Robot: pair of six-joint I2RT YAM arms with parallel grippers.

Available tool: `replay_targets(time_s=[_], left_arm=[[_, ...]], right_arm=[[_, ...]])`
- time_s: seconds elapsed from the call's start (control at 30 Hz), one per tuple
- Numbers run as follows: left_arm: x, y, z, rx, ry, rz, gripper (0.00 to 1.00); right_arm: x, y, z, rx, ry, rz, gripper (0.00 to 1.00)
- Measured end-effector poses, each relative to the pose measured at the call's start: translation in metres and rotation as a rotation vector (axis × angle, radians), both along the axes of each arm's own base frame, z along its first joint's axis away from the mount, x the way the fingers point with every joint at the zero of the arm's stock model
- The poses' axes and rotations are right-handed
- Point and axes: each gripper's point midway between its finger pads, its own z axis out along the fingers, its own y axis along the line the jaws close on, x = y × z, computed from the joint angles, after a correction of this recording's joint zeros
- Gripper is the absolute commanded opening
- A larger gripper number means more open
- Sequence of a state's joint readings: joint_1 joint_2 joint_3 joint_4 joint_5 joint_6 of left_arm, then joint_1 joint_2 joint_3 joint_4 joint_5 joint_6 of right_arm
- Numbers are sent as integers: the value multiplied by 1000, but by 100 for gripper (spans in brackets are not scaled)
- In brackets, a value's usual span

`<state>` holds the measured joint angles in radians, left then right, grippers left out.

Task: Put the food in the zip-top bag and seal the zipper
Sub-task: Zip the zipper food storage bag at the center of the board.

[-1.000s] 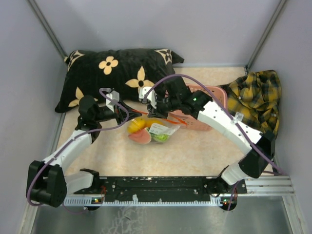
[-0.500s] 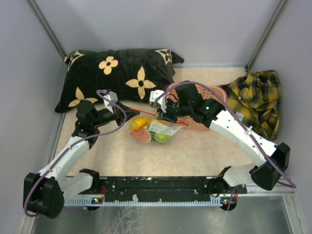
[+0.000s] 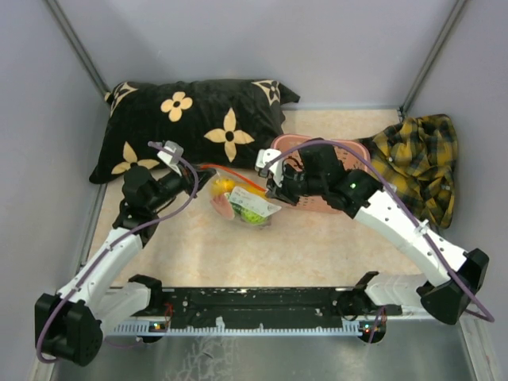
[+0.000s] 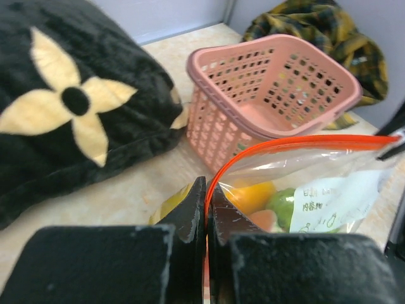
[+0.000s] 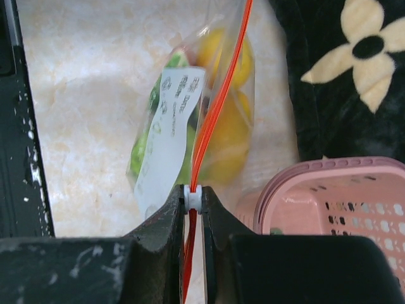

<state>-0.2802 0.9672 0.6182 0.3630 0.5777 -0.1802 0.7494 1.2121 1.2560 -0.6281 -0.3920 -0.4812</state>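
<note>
The zip-top bag (image 3: 248, 208) hangs stretched between my two grippers, just above the table. Inside it is the food (image 4: 254, 194): orange, yellow and green toy fruits behind a white label (image 5: 167, 126). The red-orange zipper (image 3: 232, 176) runs taut along the bag's mouth. My left gripper (image 4: 207, 190) is shut on the zipper's left end. My right gripper (image 5: 193, 197) is shut on the small white slider at the other end of the strip. In the top view the left gripper (image 3: 198, 171) is at the pillow's edge and the right gripper (image 3: 271, 189) is beside the basket.
A pink plastic basket (image 3: 333, 171) stands right behind my right gripper. A black pillow with cream flowers (image 3: 190, 119) lies at the back left, close to my left gripper. A yellow plaid cloth (image 3: 417, 155) is bunched at the right wall.
My right gripper has travelled right along the zipper toward the basket. The left gripper has pulled back and left, and the strip is now taut between them.
</note>
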Motion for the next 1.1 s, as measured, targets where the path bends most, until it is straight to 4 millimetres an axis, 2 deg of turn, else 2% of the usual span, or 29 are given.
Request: replay_targets(time_s=[0.3, 0.57, 0.77, 1.0, 1.1], left_arm=[[15, 34, -7, -17, 54, 248, 0], [24, 62, -15, -36, 116, 444, 0], [24, 83, -11, -55, 105, 562, 0], [27, 118, -23, -65, 160, 768, 2], [21, 134, -24, -96, 156, 852, 9]], right_arm=[[-9, -9, -8, 6, 42, -38, 0], [-8, 0, -3, 73, 71, -58, 0], [-12, 20, 2, 168, 121, -5, 0], [-6, 51, -17, 208, 218, 25, 0], [1, 58, -26, 222, 237, 5, 2]])
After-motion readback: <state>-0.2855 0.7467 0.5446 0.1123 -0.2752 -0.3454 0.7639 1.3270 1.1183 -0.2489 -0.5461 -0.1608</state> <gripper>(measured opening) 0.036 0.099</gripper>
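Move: The left hand grips the zipper's left end; the zip-top bag of food lies roughly 11 cm to its right, 9 cm back and 12 cm lower, the black pillow about 15 cm ahead and 4 cm left. The right hand has the white slider; the zipper's loose right end trails some 5 cm right of it, 2 cm back and 4 cm lower, the bag is about 8 cm left and 2 cm back, and the pink basket 15 cm right and 7 cm ahead. With the zipper's left end still pinched, the left hand draws it about 13 cm left over the bare table, edging slightly forward and down while the wrist swings some 50 degrees counter-clockwise. The right hand keeps its pinch on the slider, dips back and right a little, then trails left to finish about 6 cm left and a few centimetres lower, wrist tilting, so the zipper is drawn through the slider. ##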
